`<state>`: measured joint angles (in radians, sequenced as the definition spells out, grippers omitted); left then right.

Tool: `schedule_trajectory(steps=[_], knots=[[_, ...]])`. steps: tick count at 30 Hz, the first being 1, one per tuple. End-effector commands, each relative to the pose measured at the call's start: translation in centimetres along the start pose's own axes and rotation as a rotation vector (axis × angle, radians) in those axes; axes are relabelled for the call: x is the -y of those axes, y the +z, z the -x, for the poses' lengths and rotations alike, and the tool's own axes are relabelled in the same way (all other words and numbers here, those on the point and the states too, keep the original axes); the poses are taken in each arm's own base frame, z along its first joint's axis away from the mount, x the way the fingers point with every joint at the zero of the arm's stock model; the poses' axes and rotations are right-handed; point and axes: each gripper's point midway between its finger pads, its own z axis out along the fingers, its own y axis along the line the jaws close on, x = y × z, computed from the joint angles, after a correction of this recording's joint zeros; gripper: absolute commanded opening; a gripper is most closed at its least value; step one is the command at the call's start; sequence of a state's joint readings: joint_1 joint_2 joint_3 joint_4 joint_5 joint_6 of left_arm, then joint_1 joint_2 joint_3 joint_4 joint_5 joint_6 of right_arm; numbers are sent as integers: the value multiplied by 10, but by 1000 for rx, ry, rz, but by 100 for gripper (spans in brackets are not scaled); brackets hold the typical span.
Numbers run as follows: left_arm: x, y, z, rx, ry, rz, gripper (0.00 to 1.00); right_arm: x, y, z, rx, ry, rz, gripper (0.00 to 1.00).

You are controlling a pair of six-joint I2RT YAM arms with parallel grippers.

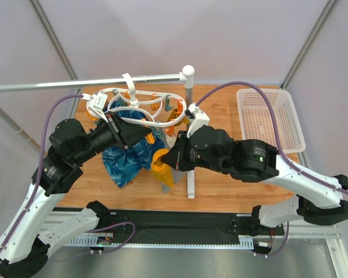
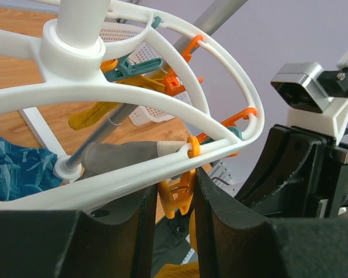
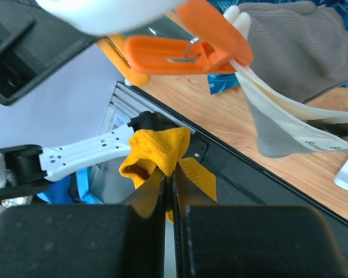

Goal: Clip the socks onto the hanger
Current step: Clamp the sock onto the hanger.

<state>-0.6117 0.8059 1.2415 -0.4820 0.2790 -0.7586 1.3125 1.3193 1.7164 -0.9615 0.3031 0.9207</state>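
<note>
The white hanger (image 1: 140,105) with orange clips hangs from the grey rail. In the left wrist view my left gripper (image 2: 174,188) is shut on one orange clip (image 2: 177,197) that dangles from the hanger's outer ring (image 2: 162,95); both fingers press its sides. A mustard-yellow sock (image 3: 156,152) is bunched in my shut right gripper (image 3: 169,174), which is held just below and in front of the hanger (image 1: 165,161). The top of that sock (image 2: 180,269) shows under the held clip. Another yellow sock (image 2: 95,116) hangs from a clip at the hanger's far side.
A blue patterned cloth (image 1: 124,157) lies on the table under the hanger. A grey and beige garment (image 3: 296,58) is clipped by an orange clip (image 3: 185,49). The rail's post (image 1: 189,133) stands mid-table, and a white basket (image 1: 271,119) sits at the right.
</note>
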Motion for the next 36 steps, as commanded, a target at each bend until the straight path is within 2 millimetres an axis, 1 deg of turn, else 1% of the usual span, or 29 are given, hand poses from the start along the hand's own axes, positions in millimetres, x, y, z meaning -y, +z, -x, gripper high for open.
schedule_trajectory(steps=[1, 2, 6, 7, 9, 11, 13, 16, 22, 23, 24, 29, 36], knots=[[-1, -1, -18, -74, 61, -32, 0, -18, 1, 23, 71, 112, 22, 0], [-2, 0, -18, -73, 63, -36, 0, -19, 6, 25, 70, 117, 4, 0], [8, -2, -14, -53, 70, -90, 0, -20, 15, 26, 61, 130, -3, 0], [9, -2, -14, -50, 72, -93, 0, -17, 17, 30, 65, 143, -10, 0], [11, -4, -13, -44, 80, -97, 0, -14, 24, 30, 57, 151, -15, 0], [9, -6, -11, -34, 84, -88, 0, -11, 26, 32, 54, 156, -22, 0], [13, -10, -10, -25, 91, -98, 0, -8, 29, 33, 56, 169, -19, 0], [15, -11, -10, -31, 101, -107, 0, -5, 31, 40, 69, 192, -19, 0], [8, -11, -13, -36, 116, -83, 0, -7, 37, 44, 40, 209, 6, 0], [9, -10, -13, -37, 115, -90, 0, -7, 34, 43, 41, 208, 20, 0], [10, -10, -15, -45, 116, -95, 0, -9, 33, 47, 58, 213, 35, 0], [9, -11, -15, -53, 127, -88, 0, -4, 29, 56, 80, 254, 30, 0], [2, -8, -14, -57, 174, -60, 0, -8, 37, 60, 55, 269, 5, 0]])
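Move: The right gripper holds the yellow sock. The orange clip it is taken to sits on the near rim of the hanger, about 6 cm ahead, 5 cm to the left and 3 cm up, right at the left gripper's fingertips. The clipped grey sock hangs some 2 cm ahead, 3 cm to the right and 6 cm below the right hand; the blue cloth lies 5 cm ahead, 13 cm to the left and about 12 cm lower. Carry the yellow sock with the right gripper about 5 cm forward, with a short 2 cm shift left at the start, up under the rim to the orange clip. Keep the right fingers shut on the sock and roll that wrist some 15 degrees. Let the left gripper stay at the rim, holding its pinch on the clip, its wrist tilting slightly. ##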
